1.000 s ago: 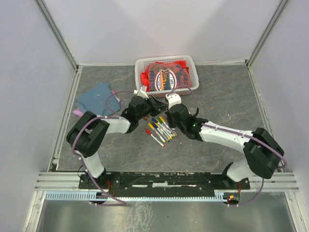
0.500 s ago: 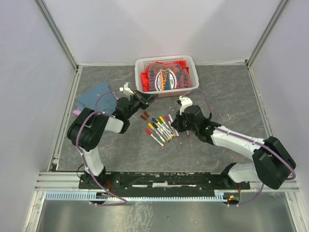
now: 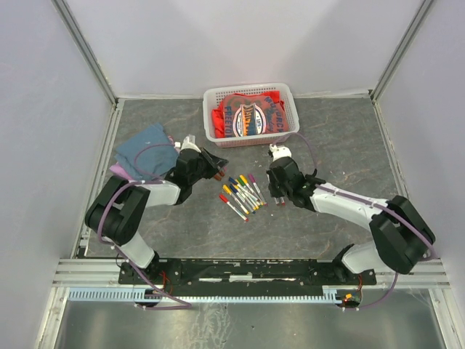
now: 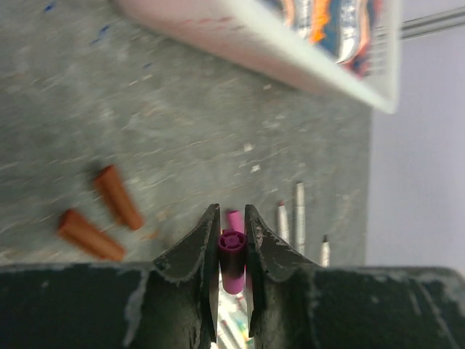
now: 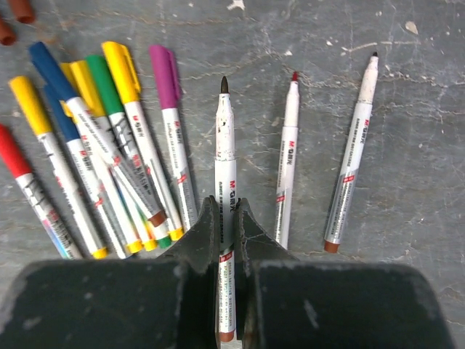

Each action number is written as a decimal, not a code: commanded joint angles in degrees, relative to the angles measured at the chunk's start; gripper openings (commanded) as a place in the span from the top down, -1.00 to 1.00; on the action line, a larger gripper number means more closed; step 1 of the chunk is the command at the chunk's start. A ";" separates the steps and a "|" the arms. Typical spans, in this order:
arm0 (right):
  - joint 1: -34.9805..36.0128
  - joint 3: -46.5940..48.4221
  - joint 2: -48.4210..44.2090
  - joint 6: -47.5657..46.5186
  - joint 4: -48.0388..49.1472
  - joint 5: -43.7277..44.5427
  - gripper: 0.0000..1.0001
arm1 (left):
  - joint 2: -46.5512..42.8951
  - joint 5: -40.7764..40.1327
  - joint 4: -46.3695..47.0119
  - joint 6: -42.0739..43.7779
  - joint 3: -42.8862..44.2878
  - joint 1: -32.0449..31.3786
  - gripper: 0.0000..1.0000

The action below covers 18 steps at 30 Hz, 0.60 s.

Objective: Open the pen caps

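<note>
My left gripper (image 4: 232,218) is shut on a purple pen cap (image 4: 232,254) and holds it above the table; in the top view it (image 3: 215,167) is left of the pens. Two brown caps (image 4: 118,196) lie on the table just ahead to its left. My right gripper (image 5: 226,207) is shut on an uncapped white pen (image 5: 225,145) with a dark tip, low over the table. Two more uncapped pens (image 5: 289,160) lie to its right. Several capped pens (image 5: 109,145) with blue, yellow, green, purple and red caps lie to its left, a pile (image 3: 240,193) in the top view.
A white basket (image 3: 292,109) with red cloth stands at the back of the table. A blue cloth (image 3: 145,149) lies at the left. The right gripper (image 3: 279,195) is just right of the pen pile.
The grippers were together over the pens, then pulled apart. The left one moved left and down with the purple cap. The right one brought the uncapped pen down beside the other uncapped pens.
</note>
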 commanded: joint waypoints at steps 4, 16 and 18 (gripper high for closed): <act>-0.15 4.22 4.09 -1.22 -1.25 5.86 0.97 | -1.74 -5.90 -7.42 4.81 -3.89 -0.17 0.94; -0.36 5.84 8.31 -1.28 -1.63 7.39 0.84 | -1.25 -7.26 -8.09 4.55 -5.84 -0.04 0.87; -0.41 5.81 8.41 -1.23 -1.61 7.53 0.81 | -1.20 -7.48 -8.22 4.45 -5.90 0.08 0.84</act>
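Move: The left hand, holding the purple cap, heads for bare table about 3 cm back, 4 cm left and 8 cm below it. The brown caps lie some 3 cm left and 1 cm ahead of the hand; the red-capped pen is about 9 cm back and 3 cm right. From the right hand, holding the uncapped pen, the bare strip is 1 cm ahead, 1 cm right and 6 cm down; the red-tipped pen is about 5 cm ahead, 2 cm right, the purple-capped pen 4 cm ahead, 4 cm left. Bring the left gripper down about 7 cm while drawing it back and left, to just behind the brown caps, fast at first and then easing off, tipping the fingers down some 10 degrees and keeping the purple cap pinched. Meanwhile lower the right gripper about 3 cm, edging forward and right towards the red-tipped pen, with its uncapped pen held and the fingers barely easing at the end. ##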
